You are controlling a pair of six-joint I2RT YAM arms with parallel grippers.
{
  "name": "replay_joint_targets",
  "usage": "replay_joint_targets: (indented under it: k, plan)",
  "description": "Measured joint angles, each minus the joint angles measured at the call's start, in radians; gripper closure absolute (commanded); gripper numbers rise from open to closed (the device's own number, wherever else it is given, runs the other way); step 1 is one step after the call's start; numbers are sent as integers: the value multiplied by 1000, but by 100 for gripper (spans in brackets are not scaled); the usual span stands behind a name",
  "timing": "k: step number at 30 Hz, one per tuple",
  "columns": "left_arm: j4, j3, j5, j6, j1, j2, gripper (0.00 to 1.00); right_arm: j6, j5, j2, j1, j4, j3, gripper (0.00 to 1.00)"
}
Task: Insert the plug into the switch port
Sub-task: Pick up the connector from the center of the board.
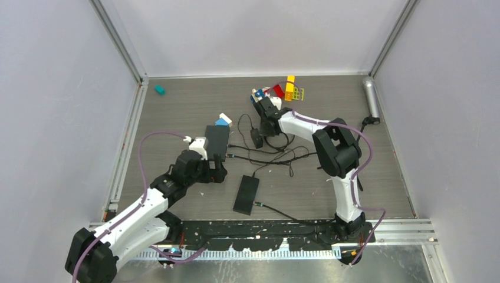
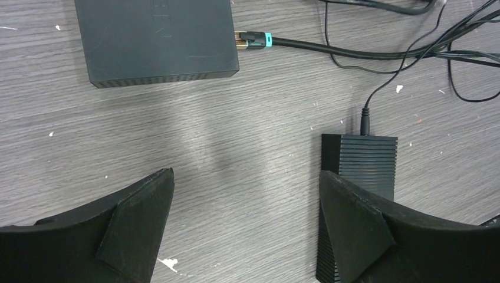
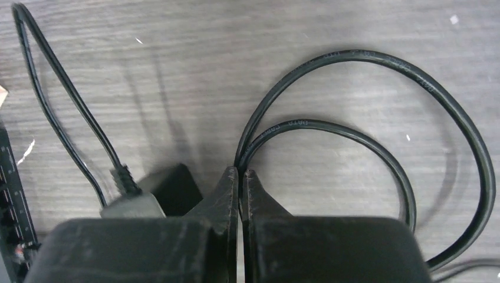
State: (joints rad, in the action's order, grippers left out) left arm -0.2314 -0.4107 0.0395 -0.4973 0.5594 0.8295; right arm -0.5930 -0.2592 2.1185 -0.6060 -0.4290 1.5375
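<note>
The switch [image 1: 217, 138] is a flat black box left of centre; in the left wrist view it lies at the top [image 2: 156, 41]. A gold-tipped plug with a teal band [image 2: 253, 40] sits at its right side, trailing a thick black cable. My left gripper [image 2: 244, 177] hovers open just below the box [image 1: 215, 171], with only bare table between its fingers. My right gripper [image 3: 241, 172] is further right [image 1: 272, 131], shut, with two strands of a looping black cable [image 3: 330, 127] running in between its fingertips. A strip of the switch's port face [image 3: 9, 200] shows at the left edge.
A second black ribbed box [image 2: 362, 162] lies by my left gripper's right finger, also seen in the top view [image 1: 246, 193], with its own cable. A small black power adapter [image 1: 257, 138] sits beside the right gripper. Coloured toy blocks [image 1: 283, 91], a teal block [image 1: 159, 89] and a grey cylinder [image 1: 371, 94] lie at the back.
</note>
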Motion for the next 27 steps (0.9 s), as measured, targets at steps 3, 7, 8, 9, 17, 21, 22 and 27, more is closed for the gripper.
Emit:
replay_joint_targets:
  k: [3, 7, 8, 9, 17, 21, 22, 27]
  plan:
    - [3, -2, -10, 0, 0, -17, 5, -33, -4, -71, 8, 20, -93, 99]
    - [51, -19, -47, 10, 0, -62, 5, -145, -2, -249, 48, 99, -265, 100]
    - [76, -26, -57, 14, 0, -74, 4, -172, -3, -290, 55, 126, -303, 100]
    - [103, -33, -65, 20, 0, -87, 3, -204, -2, -345, 63, 166, -352, 100]
    - [320, -97, -143, 71, 0, -75, 2, -388, 9, -678, 76, 515, -646, 99]
    - [377, -128, -195, 88, 0, -9, 6, -418, 27, -809, 75, 625, -735, 99]
    - [396, -128, -207, 89, 0, 4, 7, -424, 31, -843, 75, 653, -758, 100]
    - [484, -130, -264, 90, 0, 80, 7, -454, 45, -999, 75, 785, -879, 100]
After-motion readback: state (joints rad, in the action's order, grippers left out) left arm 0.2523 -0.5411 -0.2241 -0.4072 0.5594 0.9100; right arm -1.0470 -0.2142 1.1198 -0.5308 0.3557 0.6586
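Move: The right hand's shut fingers already hold the looped cable near the table. The power brick is about 3 cm left and 1 cm back of them, the toy truck some 14 cm ahead, and the flat black box roughly 16 cm left and 2 cm back. From the open left hand, the held cable lies some 13 cm ahead, 14 cm right and 5 cm lower; the flat black box is 10 cm ahead, 1 cm left; the ribbed box 7 cm right, 7 cm back. Keeping its pinch on the cable, the right hand draws it briefly back and to the right, then lifts steeply, some 22 cm in all, while the wrist rolls so that the fingers swing up to point leftward. The empty left hand, fingers wide, rises about 14 cm, then goes on right towards the held cable, tilting up and turning clockwise. ##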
